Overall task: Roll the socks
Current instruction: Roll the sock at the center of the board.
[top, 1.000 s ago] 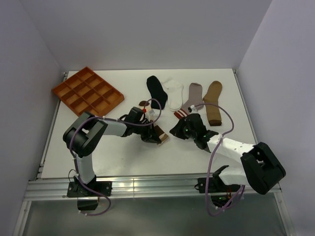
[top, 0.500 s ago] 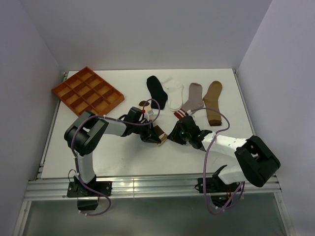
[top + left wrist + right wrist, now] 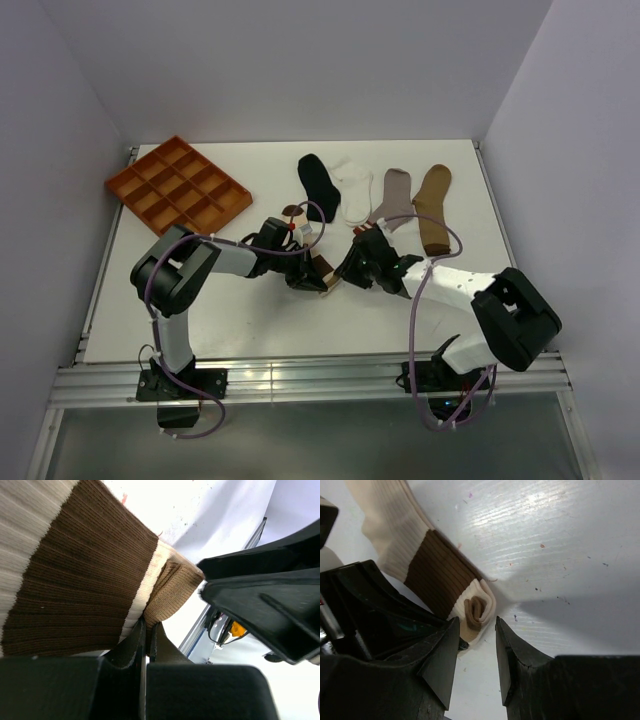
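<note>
The cream sock with brown bands (image 3: 432, 572) lies mid-table, its tan end (image 3: 172, 587) folded over. My left gripper (image 3: 146, 626) is shut on that folded end. My right gripper (image 3: 476, 625) is open, its tips on either side of the folded end (image 3: 474, 611) without closing on it. From above, the left gripper (image 3: 303, 276) and the right gripper (image 3: 347, 272) face each other across the sock (image 3: 326, 271). Behind them lie the black sock (image 3: 318, 183), white sock (image 3: 355, 190), grey sock (image 3: 392, 198) and tan sock (image 3: 433, 208).
An orange compartment tray (image 3: 178, 185) sits at the back left. The left arm's black body (image 3: 370, 615) fills the left of the right wrist view, close beside the right gripper's fingers. Table edge and rail run along the front.
My right gripper has moved left to the sock's folded end and its jaws have opened wider. The left gripper has stayed shut on the sock.
</note>
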`<state>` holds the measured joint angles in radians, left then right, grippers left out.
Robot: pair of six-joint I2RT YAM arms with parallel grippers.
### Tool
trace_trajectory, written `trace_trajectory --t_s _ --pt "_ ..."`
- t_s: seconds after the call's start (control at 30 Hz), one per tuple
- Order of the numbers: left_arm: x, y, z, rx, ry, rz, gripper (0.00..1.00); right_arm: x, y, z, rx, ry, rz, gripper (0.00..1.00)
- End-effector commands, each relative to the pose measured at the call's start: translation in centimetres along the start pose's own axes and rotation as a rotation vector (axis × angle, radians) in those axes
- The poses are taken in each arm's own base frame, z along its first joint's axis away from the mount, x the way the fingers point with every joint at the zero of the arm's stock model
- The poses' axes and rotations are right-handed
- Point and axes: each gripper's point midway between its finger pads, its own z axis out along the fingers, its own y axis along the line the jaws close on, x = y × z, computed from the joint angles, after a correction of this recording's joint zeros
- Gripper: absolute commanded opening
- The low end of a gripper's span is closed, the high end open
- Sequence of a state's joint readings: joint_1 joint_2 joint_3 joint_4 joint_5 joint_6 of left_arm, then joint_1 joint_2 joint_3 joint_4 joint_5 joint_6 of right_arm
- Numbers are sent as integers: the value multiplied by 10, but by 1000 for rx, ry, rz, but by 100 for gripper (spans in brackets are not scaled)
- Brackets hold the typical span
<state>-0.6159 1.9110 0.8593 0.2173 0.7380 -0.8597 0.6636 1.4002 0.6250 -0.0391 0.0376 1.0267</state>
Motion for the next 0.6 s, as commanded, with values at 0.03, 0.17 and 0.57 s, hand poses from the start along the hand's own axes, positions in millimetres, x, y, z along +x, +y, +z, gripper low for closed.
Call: trace_trajectory --t_s 0.03,0.17,0.57 --pt "0 26 4 -95 -20 -30 0 -2 9 4 23 -3 12 43" --pt "-1 27 4 -102 -22 -27 0 2 6 10 33 12 21 42" --pt "-2 35 2 -166 -46 2 0 4 -3 16 87 20 13 1"
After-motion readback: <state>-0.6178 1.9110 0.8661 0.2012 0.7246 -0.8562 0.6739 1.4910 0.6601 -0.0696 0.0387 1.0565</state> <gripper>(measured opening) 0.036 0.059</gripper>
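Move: The rolled end of the cream-and-brown sock lies almost under the right hand, about 3 cm below it, roughly 1 cm nearer the base and 1 cm to its left. The grey sock stands some 18 cm ahead and 11 cm right of this hand, the white one about 22 cm ahead and 2 cm right, both on the table about 4 cm below. From the left hand, already gripping the roll's left part, the roll's middle is about 2 cm right and 1 cm ahead, level with it. Straight down about 2 cm goes the right hand, its half-open fingers tipping some 5 degrees steeper, until they straddle the free right part of the sock's rolled end. There it stops and shuts them almost fully, pinching the roll beside the left fingers. The left hand stays in place and keeps its own pinch. ##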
